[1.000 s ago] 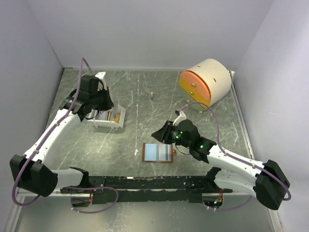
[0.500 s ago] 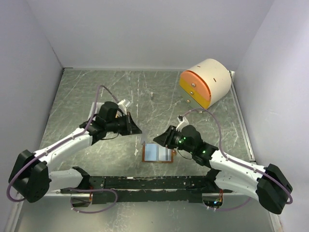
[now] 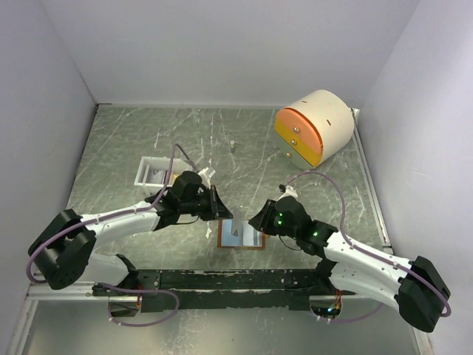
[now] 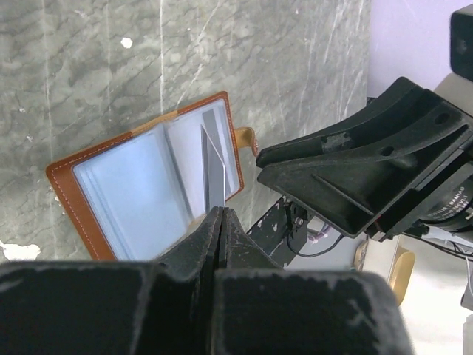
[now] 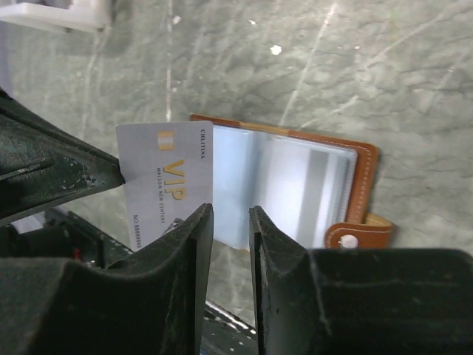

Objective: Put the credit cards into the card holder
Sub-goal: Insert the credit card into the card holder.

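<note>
The card holder [image 3: 242, 234] lies open on the table, rust-brown outside with pale blue pockets [image 4: 140, 188] facing up. My left gripper [image 3: 219, 209] is shut on a silver-grey credit card [image 5: 166, 185] printed "VIP", held on edge just above the holder's left half. In the left wrist view the card [image 4: 214, 166] shows edge-on, sticking out from the closed fingertips [image 4: 219, 213]. My right gripper [image 3: 259, 222] hovers over the holder's right side. Its jaws are open with nothing between them, and the holder [image 5: 295, 177] shows through the gap [image 5: 230, 213].
A small white tray [image 3: 157, 171] sits to the back left. The cream-and-orange round drawer unit [image 3: 314, 126] stands at the back right. A tiny upright object [image 3: 232, 145] is mid-table. The holder's snap tab [image 5: 358, 235] sticks out on its right edge.
My left arm has swung from the white tray over to the card holder, carrying the card. The right gripper has shifted slightly right toward the holder's right edge.
</note>
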`<state>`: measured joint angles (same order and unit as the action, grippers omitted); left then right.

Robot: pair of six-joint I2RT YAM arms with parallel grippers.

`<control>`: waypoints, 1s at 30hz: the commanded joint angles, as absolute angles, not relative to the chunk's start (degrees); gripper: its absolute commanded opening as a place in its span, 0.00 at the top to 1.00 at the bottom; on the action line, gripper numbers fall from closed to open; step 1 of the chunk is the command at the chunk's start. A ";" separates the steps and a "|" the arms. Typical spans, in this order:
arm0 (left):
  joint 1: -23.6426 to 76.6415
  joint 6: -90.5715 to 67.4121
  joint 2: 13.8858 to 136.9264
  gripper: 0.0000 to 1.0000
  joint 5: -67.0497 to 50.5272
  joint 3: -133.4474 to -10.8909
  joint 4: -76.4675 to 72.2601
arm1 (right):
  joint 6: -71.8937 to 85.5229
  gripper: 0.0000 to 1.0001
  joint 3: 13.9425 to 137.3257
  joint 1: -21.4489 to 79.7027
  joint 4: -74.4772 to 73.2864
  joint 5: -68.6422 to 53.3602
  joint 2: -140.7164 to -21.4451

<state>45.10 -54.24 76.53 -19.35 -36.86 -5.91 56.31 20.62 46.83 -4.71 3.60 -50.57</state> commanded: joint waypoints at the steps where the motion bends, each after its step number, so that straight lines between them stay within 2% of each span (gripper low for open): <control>1: 46.27 -56.33 78.66 0.93 -17.03 -35.38 -12.03 | 53.44 0.74 23.24 46.63 -10.08 7.14 -52.00; 15: 47.46 -58.22 85.30 0.93 -18.10 -33.02 -16.91 | 49.83 0.75 24.39 46.58 -11.52 8.77 -59.70; 30: 47.57 -56.75 90.12 0.93 -17.35 -34.99 -12.22 | 50.08 0.77 21.33 46.64 -8.80 9.50 -64.51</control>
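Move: Just below the left hand, which holds the VIP card by its edge, lies the card holder's left pocket: some 2 cm back, 2 cm to its right and 11 cm down. The white tray stands about 17 cm ahead and 21 cm left of this hand. From the right hand, the holder's right half is about 1 cm back, 1 cm right and 8 cm below, the left pocket 1 cm back and 5 cm left, the clasp 5 cm right and level with it. Lowering the pinched card about 7 cm, the left hand brings it down towards the holder's left pocket, drawing back barely a centimetre and tipping slightly steeper, fingers kept shut. The right hand sinks beside it by some 6 cm and shifts 2.5 cm right, turning its slightly parted fingers steeper by under 20 degrees, to end low over the holder's right half; whether they touch isn't clear. ##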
